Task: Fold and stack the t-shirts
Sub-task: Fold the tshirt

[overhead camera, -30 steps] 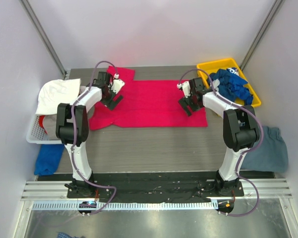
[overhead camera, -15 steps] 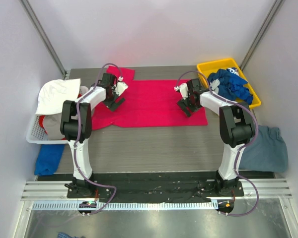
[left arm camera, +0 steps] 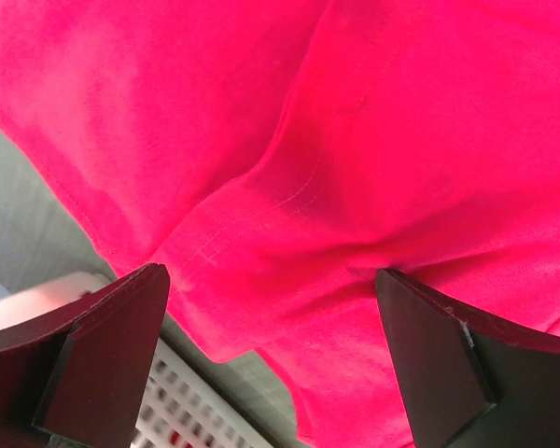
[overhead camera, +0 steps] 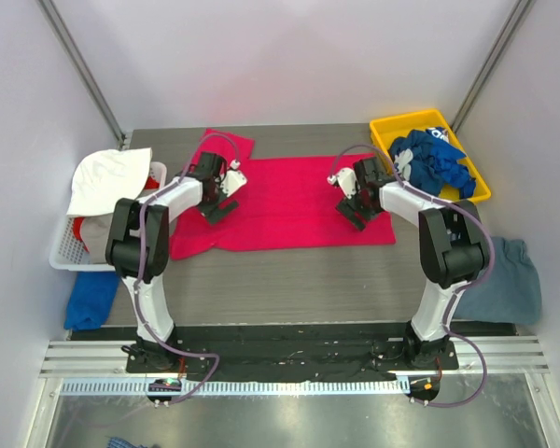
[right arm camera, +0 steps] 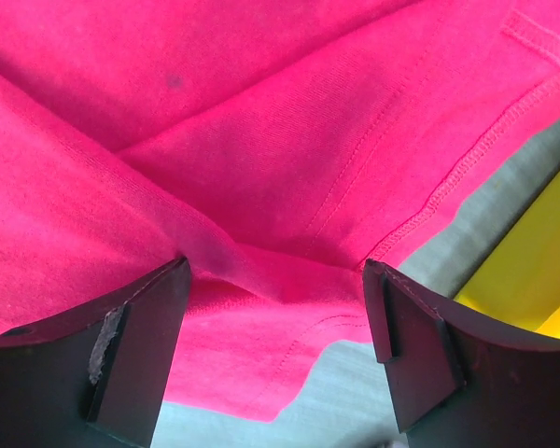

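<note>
A bright pink-red t-shirt lies spread flat across the middle of the table. My left gripper stands open over its left part near a sleeve, its fingertips down at the cloth. My right gripper stands open over the shirt's right end, with a raised fold and the hem between its jaws. Royal blue t-shirts are heaped in a yellow bin at the back right. A slate grey-blue t-shirt lies at the table's right edge.
A white basket with a white cloth on top stands at the left edge. A blue cloth lies below it. The yellow bin is close beside my right gripper, and the basket shows under my left one.
Both grippers have moved toward the near edge of the table. The pink-red t-shirt's near edge has slid the same way with them. My right jaws have narrowed slightly.
</note>
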`<state>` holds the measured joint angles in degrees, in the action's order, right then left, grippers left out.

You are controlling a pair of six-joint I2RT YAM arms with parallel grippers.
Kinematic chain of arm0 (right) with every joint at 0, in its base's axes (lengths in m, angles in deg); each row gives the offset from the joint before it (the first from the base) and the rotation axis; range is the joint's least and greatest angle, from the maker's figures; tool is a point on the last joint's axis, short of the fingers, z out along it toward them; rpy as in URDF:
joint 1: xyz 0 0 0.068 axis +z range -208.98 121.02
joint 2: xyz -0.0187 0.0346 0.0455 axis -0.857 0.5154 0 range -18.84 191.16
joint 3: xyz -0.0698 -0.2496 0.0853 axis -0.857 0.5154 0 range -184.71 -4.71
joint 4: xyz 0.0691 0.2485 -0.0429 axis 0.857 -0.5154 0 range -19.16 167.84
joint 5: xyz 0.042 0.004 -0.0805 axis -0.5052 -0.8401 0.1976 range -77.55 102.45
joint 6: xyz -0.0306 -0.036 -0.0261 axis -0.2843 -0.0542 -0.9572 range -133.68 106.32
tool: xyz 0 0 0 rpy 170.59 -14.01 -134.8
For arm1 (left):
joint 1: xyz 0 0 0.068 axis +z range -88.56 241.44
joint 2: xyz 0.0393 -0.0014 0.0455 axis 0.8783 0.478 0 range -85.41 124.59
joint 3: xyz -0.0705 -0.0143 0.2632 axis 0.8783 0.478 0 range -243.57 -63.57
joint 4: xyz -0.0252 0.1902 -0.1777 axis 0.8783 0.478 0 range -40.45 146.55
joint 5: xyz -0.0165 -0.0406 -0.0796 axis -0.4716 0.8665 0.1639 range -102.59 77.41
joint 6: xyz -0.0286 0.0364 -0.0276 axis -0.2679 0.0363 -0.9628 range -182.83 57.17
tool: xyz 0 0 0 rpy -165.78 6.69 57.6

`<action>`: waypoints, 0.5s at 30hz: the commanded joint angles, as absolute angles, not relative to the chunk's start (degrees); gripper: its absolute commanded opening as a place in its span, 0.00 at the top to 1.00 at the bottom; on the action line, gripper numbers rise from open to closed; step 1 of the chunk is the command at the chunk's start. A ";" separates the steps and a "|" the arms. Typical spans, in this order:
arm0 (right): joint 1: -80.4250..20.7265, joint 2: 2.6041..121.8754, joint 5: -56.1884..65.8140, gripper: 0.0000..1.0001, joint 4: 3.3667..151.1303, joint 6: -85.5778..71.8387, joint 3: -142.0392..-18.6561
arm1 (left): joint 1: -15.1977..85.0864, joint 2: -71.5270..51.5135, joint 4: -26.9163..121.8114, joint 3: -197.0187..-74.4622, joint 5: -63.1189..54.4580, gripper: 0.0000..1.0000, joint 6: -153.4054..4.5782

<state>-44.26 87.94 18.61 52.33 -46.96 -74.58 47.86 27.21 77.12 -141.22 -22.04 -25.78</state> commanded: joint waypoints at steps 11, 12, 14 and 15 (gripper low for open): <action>-42.63 78.11 20.89 0.16 33.46 -53.23 -66.15 | 42.91 19.97 87.96 -128.35 -21.73 0.00 -25.22; -42.37 77.23 20.89 0.16 33.20 -53.23 -65.80 | 42.55 19.36 88.13 -127.65 -21.91 0.01 -25.30; -42.10 76.44 20.72 0.16 32.85 -52.89 -65.10 | 41.76 17.69 88.49 -125.72 -22.17 0.00 -25.65; -41.75 76.08 20.63 0.16 32.67 -52.80 -64.83 | 41.41 17.07 88.92 -125.01 -22.17 0.00 -25.74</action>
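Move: Both hands already have their spread fingertips down on the folded pink t-shirt. Its middle lies about 21 cm to the right of the left hand and 4 cm farther out, and about 22 cm to the right hand's left and 5 cm farther out, some 1 cm below each. The white basket's middle stands roughly 32 cm left of the left hand, level with it; the yellow bin sits some 24 cm right of the right hand and 18 cm farther out. With fingers staying open and their tips still resting on the pink cloth, both hands drag the t-shirt back over the table towards the arms' bases, the left by about 7 cm and the right by nearly 10, each staying low and easing slightly to the robot's right. As it draws back, the right wrist tips its fingers some 15 degrees nearer to straight down, while the left tips only a little the same way. ##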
